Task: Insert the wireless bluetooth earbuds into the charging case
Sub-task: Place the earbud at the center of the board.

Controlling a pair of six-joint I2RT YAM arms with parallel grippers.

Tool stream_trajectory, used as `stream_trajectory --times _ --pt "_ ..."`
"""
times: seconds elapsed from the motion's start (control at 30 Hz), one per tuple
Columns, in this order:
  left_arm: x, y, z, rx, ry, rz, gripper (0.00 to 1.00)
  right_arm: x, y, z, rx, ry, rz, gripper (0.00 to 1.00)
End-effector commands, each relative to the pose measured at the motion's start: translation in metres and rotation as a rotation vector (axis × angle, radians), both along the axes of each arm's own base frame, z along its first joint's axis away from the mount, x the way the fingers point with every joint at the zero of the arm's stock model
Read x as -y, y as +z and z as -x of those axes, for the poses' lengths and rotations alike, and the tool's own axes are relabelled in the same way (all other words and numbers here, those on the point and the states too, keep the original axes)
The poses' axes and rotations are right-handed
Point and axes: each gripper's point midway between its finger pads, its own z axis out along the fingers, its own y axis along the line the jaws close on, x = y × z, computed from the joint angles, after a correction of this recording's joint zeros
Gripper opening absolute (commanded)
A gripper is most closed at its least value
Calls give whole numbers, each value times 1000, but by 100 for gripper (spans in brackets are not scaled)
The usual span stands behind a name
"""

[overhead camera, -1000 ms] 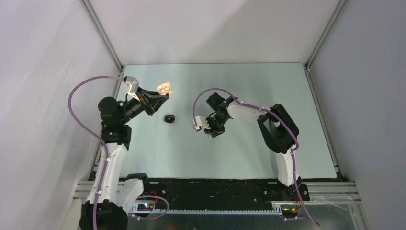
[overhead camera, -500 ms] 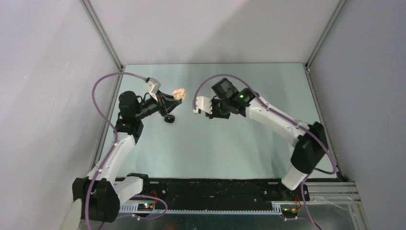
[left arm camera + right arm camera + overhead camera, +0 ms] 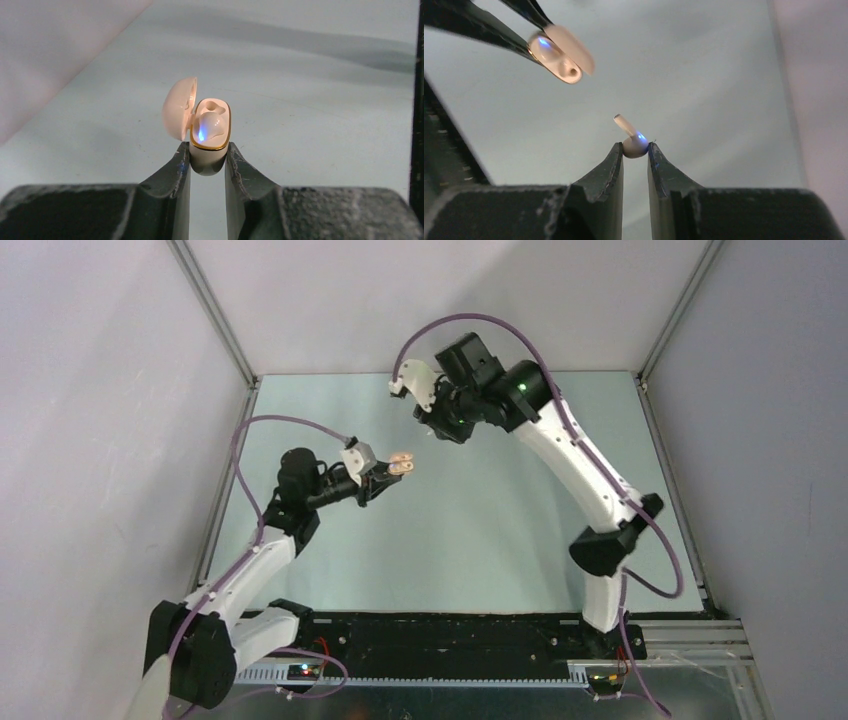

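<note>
My left gripper is shut on the charging case, holding it above the table left of centre. In the left wrist view the cream case sits between the fingertips with its lid swung open to the left. One pale earbud with a blue light lies in one socket; the other socket is bare. My right gripper is shut on the second earbud, its stem pointing up. The open case hangs up and to the left of it, apart. Seen from above, the right gripper is just beyond the case.
The pale green table is fenced by white walls and metal frame posts. A black rail with the arm bases runs along the near edge. Purple cables loop over both arms.
The left arm has swung right and nearer with the open case. The right arm has risen and moved to the far side with its earbud. A small dark object on the table no longer shows.
</note>
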Motion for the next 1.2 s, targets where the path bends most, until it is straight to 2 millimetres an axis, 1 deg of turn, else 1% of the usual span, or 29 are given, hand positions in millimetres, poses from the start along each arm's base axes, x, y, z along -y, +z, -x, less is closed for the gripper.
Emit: stream_trajectory --times 0.0,0.17,0.23,0.37,0.5,0.63,0.73,0.83,1.07,1.17 --pt "1 13 -4 265 31 -98 0 10 -47 55 -437 -132 90 0" --pt "2 7 -8 347 76 -168 0 6 -62 76 -529 -141 119 0" --pt "3 7 -10 367 88 -184 0 5 -67 78 -552 -162 121 0" --pt "5 6 -10 399 97 -213 0 4 -74 74 -594 -229 102 0" --pt "8 6 -8 431 91 -235 0 -1 -78 72 -693 -279 41 0" --pt "14 4 -2 479 55 -258 0 0 -90 63 -781 -394 0 0" --pt "15 5 1 527 38 -285 0 5 -101 54 -816 -517 -9 0" --pt "19 2 6 531 9 -297 0 2 -104 50 -851 -594 -36 0" --pt "32 -1 12 516 -53 -302 0 -6 -103 56 -961 -579 -76 0" --pt "35 -2 10 528 -64 -320 0 -5 -104 54 -1014 -593 -92 0"
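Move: The open charging case, still pinched in the left fingers, lies about 4 cm back, 6 cm left and some 10 cm below the right hand, which still holds the loose earbud. From the left hand that earbud is roughly 6 cm ahead, 7 cm to the right and 11 cm up. Right hand sinks 11 cm and back, wrist turning, towards the case, which left hand tilts some 30 degrees. ##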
